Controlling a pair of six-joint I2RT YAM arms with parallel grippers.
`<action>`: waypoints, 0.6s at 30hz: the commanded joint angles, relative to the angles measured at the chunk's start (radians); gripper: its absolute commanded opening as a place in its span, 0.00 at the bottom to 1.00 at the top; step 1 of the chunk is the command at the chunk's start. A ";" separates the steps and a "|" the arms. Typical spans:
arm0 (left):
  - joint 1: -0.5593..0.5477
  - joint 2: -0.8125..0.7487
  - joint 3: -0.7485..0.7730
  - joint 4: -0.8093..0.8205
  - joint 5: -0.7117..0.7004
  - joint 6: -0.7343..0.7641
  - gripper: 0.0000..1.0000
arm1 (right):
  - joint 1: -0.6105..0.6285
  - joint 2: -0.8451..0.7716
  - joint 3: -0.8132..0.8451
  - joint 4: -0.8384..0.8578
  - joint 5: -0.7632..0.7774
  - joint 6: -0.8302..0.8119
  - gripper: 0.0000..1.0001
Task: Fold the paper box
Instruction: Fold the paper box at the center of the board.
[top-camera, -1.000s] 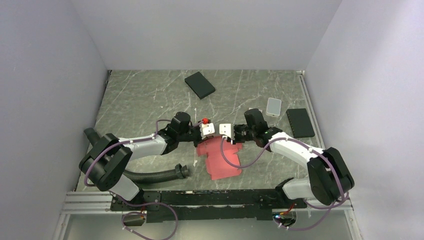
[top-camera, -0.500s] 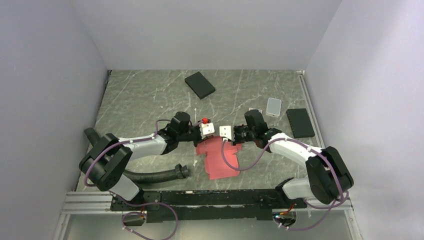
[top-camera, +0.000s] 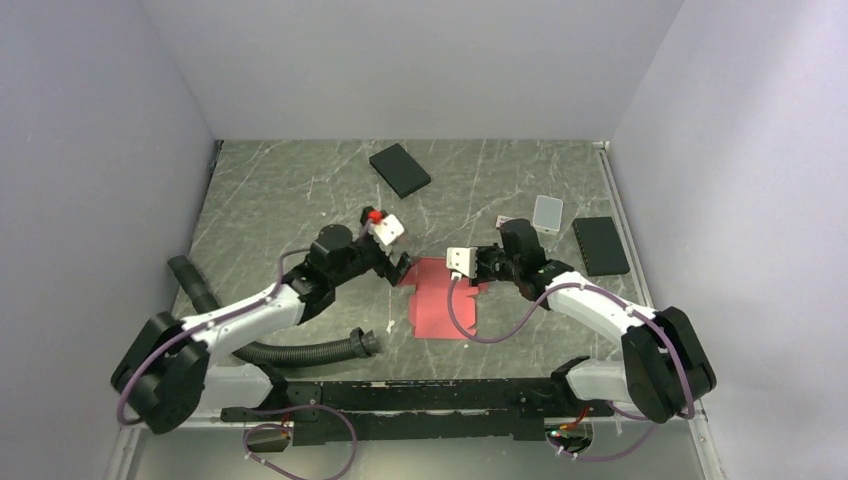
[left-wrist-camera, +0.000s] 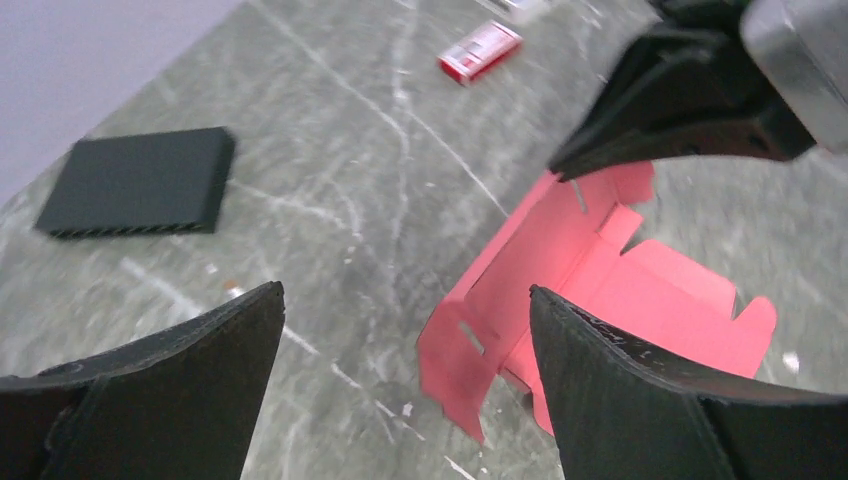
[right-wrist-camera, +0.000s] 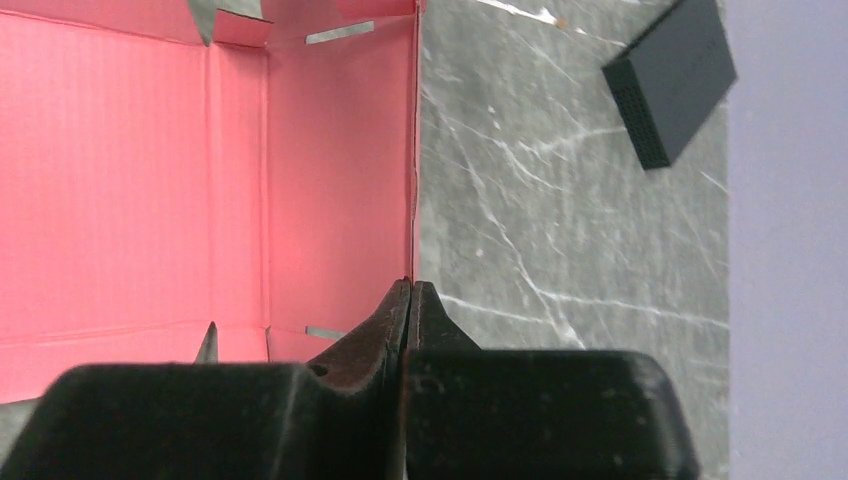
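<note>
The paper box (top-camera: 440, 305) is a pinkish-red die-cut sheet lying on the table between the arms, some flaps bent up. In the left wrist view the paper box (left-wrist-camera: 600, 270) lies just beyond my right finger, one slotted flap raised. My left gripper (top-camera: 397, 270) (left-wrist-camera: 405, 292) is open at the sheet's left edge, holding nothing. My right gripper (top-camera: 478, 273) (right-wrist-camera: 410, 286) is shut on the thin upright edge of the paper box (right-wrist-camera: 150, 180) at its right side. The right gripper (left-wrist-camera: 690, 100) also shows in the left wrist view, its tip on a flap.
A black flat box (top-camera: 400, 170) (left-wrist-camera: 140, 180) lies at the back. A second black box (top-camera: 600, 245) and a pale small case (top-camera: 547, 212) sit at the right. A tiny red-and-white carton (left-wrist-camera: 480, 50) lies behind the sheet. A black ribbed hose (top-camera: 300, 350) curls at the near left.
My left gripper has opened, let go of the sheet and drawn back to the left and up. The right gripper closed fully and stays on the sheet's edge.
</note>
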 joint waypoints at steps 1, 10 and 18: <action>0.060 -0.103 0.047 -0.179 -0.205 -0.296 0.98 | -0.029 -0.050 -0.012 0.064 0.041 -0.002 0.00; 0.218 -0.188 -0.122 -0.190 -0.213 -0.576 0.98 | -0.034 -0.037 -0.024 0.109 0.127 0.009 0.00; 0.245 -0.163 -0.157 -0.144 -0.189 -0.605 0.97 | 0.013 -0.016 -0.033 0.119 0.184 -0.022 0.00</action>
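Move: The left hand, free and open, has the paper box's middle about 8 cm to its right, 6 cm back and 12 cm below. From this hand the black device is some 25 cm ahead and 2 cm left, and the hose end 16 cm back and 8 cm left, both about 13 cm lower. The right hand, pinching the raised far wall, has the box's middle 5 cm back, 4 cm left and 5 cm down; the red packet lies 12 cm ahead and 10 cm right, 6 cm below it. The left hand, fingers already wide and staying so, swings about 11 cm left, away from the paper box, rising slightly and reaching forward at first, then dropping some 8 cm and easing back a little as its wrist turns counter-clockwise and tips the fingers down by about 30 degrees. The right hand keeps its shut pinch on the top edge of the far wall towards its right end and draws the box a couple of centimetres to the right and forward, turning slightly clockwise before it settles. ##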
